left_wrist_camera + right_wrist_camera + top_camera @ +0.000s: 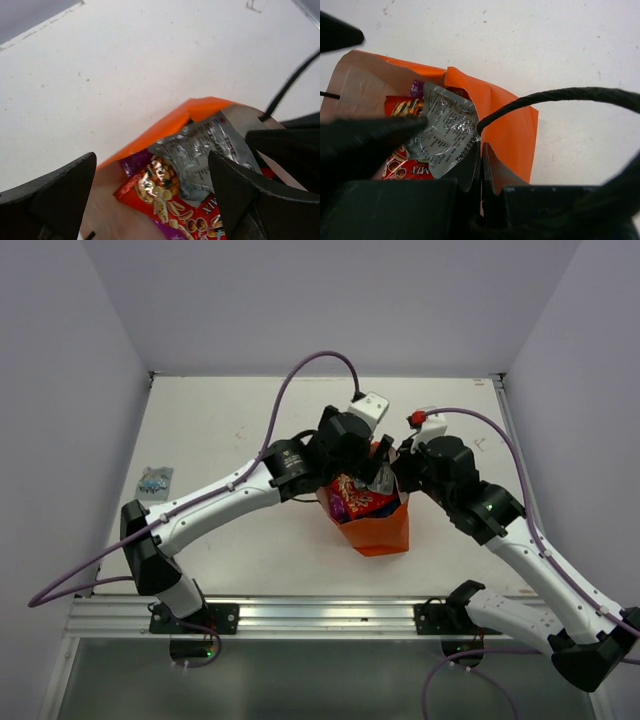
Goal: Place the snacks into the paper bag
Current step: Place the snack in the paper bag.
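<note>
The orange paper bag (380, 532) stands mid-table with its mouth open (165, 125) (512, 125). Inside lie a red snack packet (172, 202) (402, 107), a purple one (132, 162) (416, 89) and, on top, a crinkled silver one (200, 152) (447, 130). My left gripper (152, 157) (366, 470) hangs open over the mouth, with the silver packet lying loose between its fingers. My right gripper (482, 150) (398, 480) is shut on the bag's rim beside a black cord handle (560, 95). Another small pale packet (155, 480) lies on the table at far left.
White walls close in the table at the back and on both sides. An aluminium rail (320, 615) runs along the near edge by the arm bases. One of the left gripper's fingers (370, 135) reaches across the bag's mouth in the right wrist view.
</note>
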{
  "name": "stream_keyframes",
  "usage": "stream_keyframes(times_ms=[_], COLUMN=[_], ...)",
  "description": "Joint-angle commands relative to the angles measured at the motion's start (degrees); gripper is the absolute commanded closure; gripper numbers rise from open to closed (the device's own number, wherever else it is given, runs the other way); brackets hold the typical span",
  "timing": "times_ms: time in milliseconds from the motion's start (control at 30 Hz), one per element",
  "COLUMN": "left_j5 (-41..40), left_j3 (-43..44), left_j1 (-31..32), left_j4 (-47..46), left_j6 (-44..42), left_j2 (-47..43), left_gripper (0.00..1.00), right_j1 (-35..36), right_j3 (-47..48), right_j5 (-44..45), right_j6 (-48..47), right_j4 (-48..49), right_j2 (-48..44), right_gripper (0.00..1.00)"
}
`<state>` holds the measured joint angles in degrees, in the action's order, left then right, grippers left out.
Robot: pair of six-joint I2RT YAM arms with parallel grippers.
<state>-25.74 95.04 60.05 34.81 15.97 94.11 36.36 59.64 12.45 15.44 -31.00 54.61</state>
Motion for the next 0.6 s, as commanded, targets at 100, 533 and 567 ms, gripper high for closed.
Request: stream_keyframes(times_ms=[100,533,567], left_j5=[1.9,2.0,3.0], left_j3=[3.0,-20.5,-22.9], left_j1=[-8.5,-33.5,-38.6], left_j4=[-3.3,-5.5,-6.6], left_j6=[2.0,13.6,14.1], left_j2=[-9.5,-21.9,-22.4], left_gripper=[0.03,0.02,0.01], right_j1=[0.0,0.0,0.1], right_j3=[0.5,-2.2,-2.2], right_j5=[0.7,1.5,1.5], right_j6=[-0.5,-1.2,-1.2], right_j4=[2.2,3.5,3.4], right_j2=[-1.0,-1.3,-1.3], right_gripper=[1.0,1.0,1.0])
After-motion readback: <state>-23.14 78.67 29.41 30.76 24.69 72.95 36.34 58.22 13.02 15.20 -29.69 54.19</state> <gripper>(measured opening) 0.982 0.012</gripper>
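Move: The last snack on the table, a small silvery-blue pack, lies about 48 cm to the left hand's left, 5 cm farther out and some 26 cm below. The paper bag stands under that hand, its middle about 6 cm back, 1 cm right and 15 cm below; the grey packet already in its mouth is 2 cm back, 4 cm right and 9 cm below. From the right hand the last snack is about 56 cm left and 6 cm farther out. Fingers already wide open and empty, the left hand leaves the bag mouth, first climbing about 10 cm as it moves left, then sweeping faster to the left towards the last snack and sinking again by some 6 cm; in all it goes about 22 cm left and 7 cm forward, swinging round counter-clockwise by some 30 degrees, and stays open. The right hand stays in place with its fingers shut, still pinching the bag's right rim beside the handle. ##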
